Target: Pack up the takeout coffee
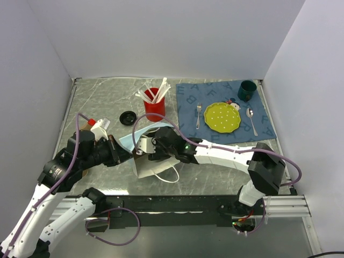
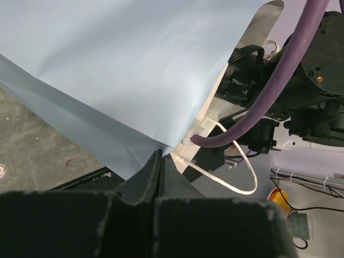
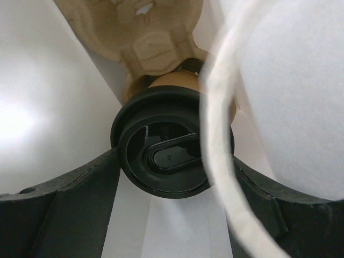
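In the right wrist view the takeout coffee (image 3: 161, 156), a brown paper cup with a round black lid, sits between my right gripper's (image 3: 172, 180) two fingers, which press on the lid's sides. It is inside a light blue paper bag (image 1: 129, 142) with white inner walls (image 3: 48, 97). A moulded pulp cup carrier (image 3: 145, 32) lies just beyond the cup. The bag's white rope handle (image 3: 215, 134) crosses in front of the lid. My left gripper (image 2: 160, 158) is shut on the bag's edge (image 2: 118, 70) at its mouth. From the top view the cup is hidden inside the bag.
A red cup of white utensils (image 1: 154, 105) and a loose black lid (image 1: 128, 117) stand behind the bag. On the right a blue placemat (image 1: 185, 97) carries a yellow plate (image 1: 222, 117), fork (image 1: 198, 115), spoon (image 1: 251, 119) and dark green cup (image 1: 247, 90).
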Controlling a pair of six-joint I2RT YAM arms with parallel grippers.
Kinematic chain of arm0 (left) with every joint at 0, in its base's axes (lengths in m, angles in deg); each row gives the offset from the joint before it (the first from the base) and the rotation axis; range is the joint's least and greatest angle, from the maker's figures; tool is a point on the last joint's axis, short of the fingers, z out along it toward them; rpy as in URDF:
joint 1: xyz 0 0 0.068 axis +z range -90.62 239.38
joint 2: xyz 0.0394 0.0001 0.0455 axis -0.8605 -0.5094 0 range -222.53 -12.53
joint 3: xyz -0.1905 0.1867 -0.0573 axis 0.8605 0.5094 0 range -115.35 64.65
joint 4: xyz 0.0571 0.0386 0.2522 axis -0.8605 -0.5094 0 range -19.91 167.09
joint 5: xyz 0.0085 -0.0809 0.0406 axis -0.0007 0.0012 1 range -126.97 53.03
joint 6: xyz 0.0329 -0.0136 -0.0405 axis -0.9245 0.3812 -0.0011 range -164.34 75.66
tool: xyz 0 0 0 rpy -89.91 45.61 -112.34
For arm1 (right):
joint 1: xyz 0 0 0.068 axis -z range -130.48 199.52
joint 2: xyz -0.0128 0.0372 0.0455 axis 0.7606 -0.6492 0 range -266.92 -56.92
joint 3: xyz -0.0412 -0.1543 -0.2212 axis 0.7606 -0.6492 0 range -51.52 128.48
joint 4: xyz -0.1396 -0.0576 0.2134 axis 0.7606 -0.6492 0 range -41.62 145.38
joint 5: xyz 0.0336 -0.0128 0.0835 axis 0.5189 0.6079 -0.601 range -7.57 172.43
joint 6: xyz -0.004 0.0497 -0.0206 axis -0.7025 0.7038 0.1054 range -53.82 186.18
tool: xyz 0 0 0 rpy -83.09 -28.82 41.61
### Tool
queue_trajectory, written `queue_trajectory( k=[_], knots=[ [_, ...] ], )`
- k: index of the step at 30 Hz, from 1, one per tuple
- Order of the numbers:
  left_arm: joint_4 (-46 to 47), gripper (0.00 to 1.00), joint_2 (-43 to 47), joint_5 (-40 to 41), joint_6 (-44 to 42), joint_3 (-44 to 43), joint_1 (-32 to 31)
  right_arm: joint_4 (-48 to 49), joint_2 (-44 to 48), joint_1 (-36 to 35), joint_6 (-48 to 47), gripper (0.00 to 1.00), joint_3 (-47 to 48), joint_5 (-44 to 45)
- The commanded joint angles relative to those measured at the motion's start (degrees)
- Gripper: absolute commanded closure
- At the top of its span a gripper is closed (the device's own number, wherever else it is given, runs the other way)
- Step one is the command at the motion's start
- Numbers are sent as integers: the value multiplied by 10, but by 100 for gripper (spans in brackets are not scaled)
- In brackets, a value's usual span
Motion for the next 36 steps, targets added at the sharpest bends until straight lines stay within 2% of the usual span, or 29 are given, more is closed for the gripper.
queue_trajectory(
  k=[1, 6, 10, 15, 17, 21, 25, 28, 30, 36],
  knots=[
    [-7, 99, 5, -11, 11, -11, -1, 11, -21, 2, 62, 55, 17, -9],
    [-11, 99, 5, -9, 8, -14, -1, 13, -35, 2, 84, 55, 22, -1],
    [-16, 99, 5, -5, 7, -18, -1, 10, -42, 2, 94, 49, 22, 5],
    [-22, 99, 4, -4, 1, -19, -1, 10, -42, 1, 102, 48, 16, 9],
    [-22, 99, 4, -3, 0, -20, -1, 7, -42, 2, 102, 40, 17, 8],
    [-25, 99, 1, -2, -3, -23, -1, 4, -40, 1, 100, 34, 18, 9],
    [-29, 99, 1, -2, -7, -25, -1, 2, -33, 2, 100, 19, 17, 11],
    [-33, 99, 0, 2, -7, -29, -1, -5, -18, 3, 100, 15, 20, 8],
    [-32, 99, 2, 5, -7, -29, -1, -7, -4, 3, 96, 0, 20, 5],
    [-29, 99, 4, 5, -5, -25, -1, -22, 24, 3, 80, 0, 27, -5]
  ],
)
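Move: The lidded coffee cup is already between the right hand's open-set fingers, at the hand point, deep in the tilted paper bag. The cup carrier is about 4 cm ahead of that hand, 5 cm to its left and 5 cm lower. The red straw cup stands some 21 cm ahead and 3 cm right; the loose black lid lies about 20 cm ahead, 10 cm left. From the left hand, the coffee cup is roughly 9 cm right, 2 cm ahead and 8 cm lower. The coffee cup is eased about 1 cm farther left, with a little forward and down, towards the carrier in the bag by the right hand, which tips slightly and then holds still. At the end its fingers spread wide, letting go of the lid's sides as the hand edges back by barely a centimetre. The left fingers stay shut on the bag's edge, almost still. ##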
